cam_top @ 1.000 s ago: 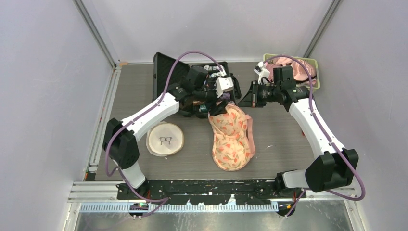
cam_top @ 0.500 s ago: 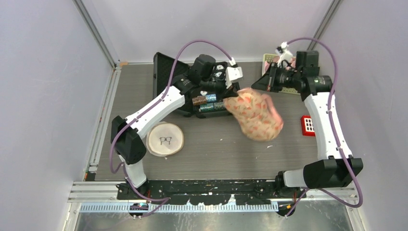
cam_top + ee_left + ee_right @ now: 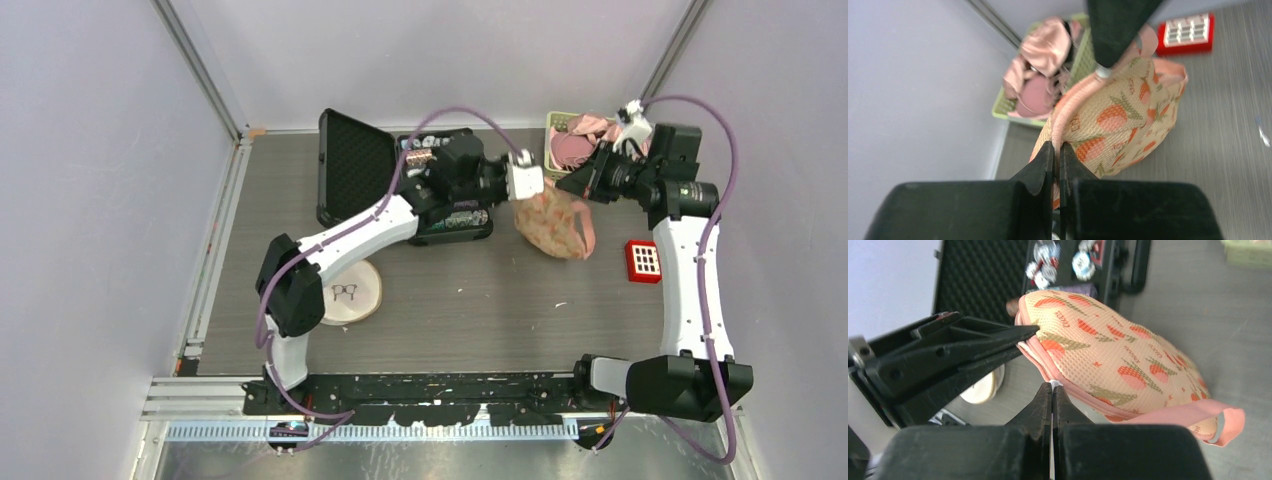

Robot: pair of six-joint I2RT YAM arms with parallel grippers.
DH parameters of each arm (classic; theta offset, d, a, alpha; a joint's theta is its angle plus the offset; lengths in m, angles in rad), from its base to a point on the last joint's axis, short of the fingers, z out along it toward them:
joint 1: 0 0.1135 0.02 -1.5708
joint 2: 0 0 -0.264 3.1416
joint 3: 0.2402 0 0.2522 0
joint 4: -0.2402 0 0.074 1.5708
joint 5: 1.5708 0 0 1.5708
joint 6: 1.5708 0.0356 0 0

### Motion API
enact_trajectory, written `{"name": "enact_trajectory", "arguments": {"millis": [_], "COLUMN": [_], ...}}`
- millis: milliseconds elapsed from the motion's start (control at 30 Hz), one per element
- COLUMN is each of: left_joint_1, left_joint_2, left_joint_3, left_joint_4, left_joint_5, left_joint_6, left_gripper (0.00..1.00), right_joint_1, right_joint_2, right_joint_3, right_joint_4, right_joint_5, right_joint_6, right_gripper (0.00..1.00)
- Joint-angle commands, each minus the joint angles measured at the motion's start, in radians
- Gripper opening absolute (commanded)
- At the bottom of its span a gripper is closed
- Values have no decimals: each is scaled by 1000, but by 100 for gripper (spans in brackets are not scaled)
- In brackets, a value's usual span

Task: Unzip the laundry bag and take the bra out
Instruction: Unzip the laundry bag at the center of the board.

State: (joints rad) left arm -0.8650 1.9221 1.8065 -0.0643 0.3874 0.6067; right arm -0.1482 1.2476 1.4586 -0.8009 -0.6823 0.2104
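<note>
The laundry bag (image 3: 552,218), peach mesh with an orange fruit print and pink trim, hangs above the table at the back right, held between both grippers. My left gripper (image 3: 1058,148) is shut on the bag's pink zipper edge at one end. My right gripper (image 3: 1052,387) is shut on the small white zipper pull (image 3: 1056,383) a little further along the same edge. From above, the left gripper (image 3: 530,198) and right gripper (image 3: 572,188) stand close together over the bag. A pink loop strap (image 3: 1198,415) hangs from the bag's far end. The bra is hidden.
A green basket (image 3: 551,125) with pink garments (image 3: 1040,55) sits in the back right corner, just behind the bag. An open black case (image 3: 355,165) with small items lies back centre. A round white mesh pouch (image 3: 345,292) lies left, a red block (image 3: 645,260) right.
The bag has been lifted off the table and carried toward the back right by both arms. The left gripper has shut on its zipper edge. The right stayed shut.
</note>
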Motion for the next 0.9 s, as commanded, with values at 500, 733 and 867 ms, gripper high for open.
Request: {"name": "enact_trajectory", "arguments": {"millis": [500,733,867], "left_joint_1": [-181,-191,-224], "left_joint_2": [-127,-143,-133], "left_joint_3": [-421,-458,-462], "left_joint_4": [38,-27,-39], "left_joint_5": [-134,-176,-188], "left_joint_6": [133,95,64], "left_gripper": [0,0,0], "right_joint_1": [-5,-5,-5], "right_joint_2": [-172,-98,-37], "right_joint_3": [-424,-430,-425], "right_joint_4": [-112,-157,-126], "right_joint_5": [69,107,127], "right_joint_6": [-240,-402,-461], "right_gripper": [1,0,0]}}
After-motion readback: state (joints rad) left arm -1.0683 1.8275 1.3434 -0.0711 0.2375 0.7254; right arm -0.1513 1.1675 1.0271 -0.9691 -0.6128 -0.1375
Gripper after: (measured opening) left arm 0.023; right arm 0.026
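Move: Both hands already pinch the laundry bag along its pink zipper edge, a few centimetres apart. The bag's middle lies about 10 cm below both hands, 4 cm back, some 5 cm right of the left hand and straight in line with the right. The bare board they bring it down to is about 9 cm back of both and 30 cm below. The green basket is roughly 15 cm ahead and 11 cm right of the right hand, the red box 8 cm back and 19 cm right, both on the board. Down and back together, quickly at first and then more slowly, both hands sweep the laundry bag away from the basket towards the bare board, each sinking about 16 cm and drawing back some 10 cm. Both sets of fingers tip down by about 20 degrees while staying shut, the left on the pink edge tape and the right at the white zipper pull; the right wrist also turns slightly counter-clockwise. ##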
